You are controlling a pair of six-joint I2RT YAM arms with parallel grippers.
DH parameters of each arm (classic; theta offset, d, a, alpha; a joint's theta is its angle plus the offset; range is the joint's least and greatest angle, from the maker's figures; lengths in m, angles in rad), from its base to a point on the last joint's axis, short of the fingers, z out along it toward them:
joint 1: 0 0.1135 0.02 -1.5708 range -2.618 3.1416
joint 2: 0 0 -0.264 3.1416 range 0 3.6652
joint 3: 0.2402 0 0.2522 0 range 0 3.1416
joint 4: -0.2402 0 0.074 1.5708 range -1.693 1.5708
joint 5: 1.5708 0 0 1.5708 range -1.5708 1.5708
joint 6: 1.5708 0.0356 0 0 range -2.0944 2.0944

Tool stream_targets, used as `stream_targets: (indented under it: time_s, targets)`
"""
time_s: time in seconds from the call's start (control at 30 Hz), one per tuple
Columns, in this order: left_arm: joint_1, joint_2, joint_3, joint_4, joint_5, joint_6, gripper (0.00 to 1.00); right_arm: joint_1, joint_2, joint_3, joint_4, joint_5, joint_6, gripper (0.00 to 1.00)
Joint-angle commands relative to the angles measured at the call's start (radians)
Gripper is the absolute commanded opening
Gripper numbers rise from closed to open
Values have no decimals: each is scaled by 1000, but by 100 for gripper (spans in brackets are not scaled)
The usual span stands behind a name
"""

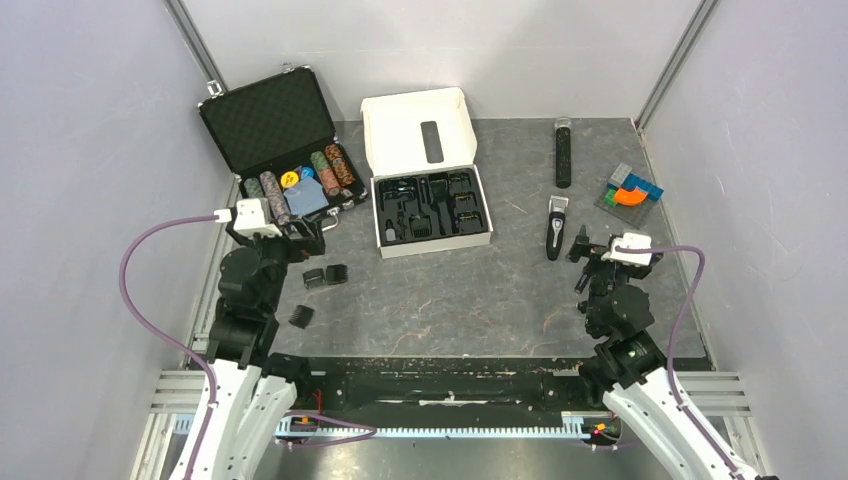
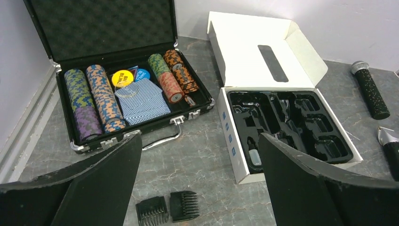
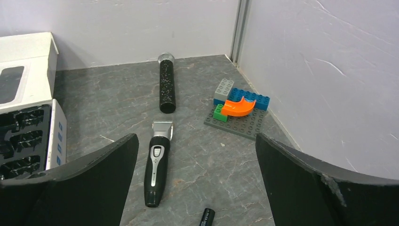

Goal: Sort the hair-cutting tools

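Note:
The black-and-silver hair clipper [image 1: 554, 227] [image 3: 157, 165] lies on the grey table, blade pointing away, just left of my right gripper [image 1: 583, 258] [image 3: 196, 136], which is open and holds nothing. Two black comb attachments [image 1: 314, 278] [image 1: 336, 273] lie side by side below my open, empty left gripper [image 1: 300, 238] [image 2: 200, 136]; in the left wrist view these two combs [image 2: 151, 210] [image 2: 184, 205] sit between the fingers. A third comb [image 1: 302, 316] lies nearer the left arm. The clipper's end [image 2: 390, 150] shows at the left wrist view's right edge.
An open white box with a black moulded tray [image 1: 432, 212] [image 2: 287, 127] stands mid-table. An open case of poker chips [image 1: 285, 150] [image 2: 122, 94] sits back left. A long speckled black stick [image 1: 563, 152] [image 3: 167, 84] and toy bricks [image 1: 630, 192] [image 3: 240, 106] lie back right. A small black cylinder [image 3: 206, 217] lies near the right gripper.

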Motion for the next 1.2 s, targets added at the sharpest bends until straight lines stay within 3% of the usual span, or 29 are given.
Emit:
stream_targets:
  time_s: [0.0, 0.17, 0.47, 0.57, 0.73, 0.83, 0.97, 1.17]
  targets:
    - [-2, 1, 62, -57, -39, -48, 100, 3, 41, 86, -42, -42, 58, 98]
    - [-3, -19, 79, -138, -72, -64, 100, 3, 164, 187, -140, -152, 114, 98]
    - [-2, -22, 95, -275, -85, -120, 100, 3, 635, 544, -453, -400, 237, 98]
    - [-2, -16, 103, -308, -75, -129, 100, 4, 751, 624, -457, -410, 343, 98]
    - [-2, -15, 72, -318, -51, -147, 100, 3, 821, 513, -203, -715, 327, 98]
    - [-2, -13, 61, -311, -43, -152, 100, 5, 919, 539, -123, -845, 326, 98]
    - [-3, -8, 50, -300, -32, -159, 100, 23, 1117, 671, -165, -1008, 269, 98]
    - [-2, 20, 46, -290, -9, -175, 100, 88, 1285, 784, -199, -1024, 175, 98]
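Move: From the left hand, the two side-by-side combs lie about 6 cm ahead, 1 cm to its left and some 26 cm below; a third comb is 4 cm back and 4 cm left. The open tool box stands 22 cm ahead and 23 cm right. From the right hand, the box's middle is about 23 cm ahead, 32 cm left and 21 cm below, the silver-headed clipper 16 cm ahead and 4 cm left. Towards the box's front right corner, the empty right hand sweeps some 26 cm left and 10 cm forward, first level, then sinking about 12 cm; it swings counter-clockwise and tips well down, fingers wide open. The left hand, also open and empty, sinks about 5 cm towards the paired combs, easing back 3 cm and tipping down some 15 degrees. ##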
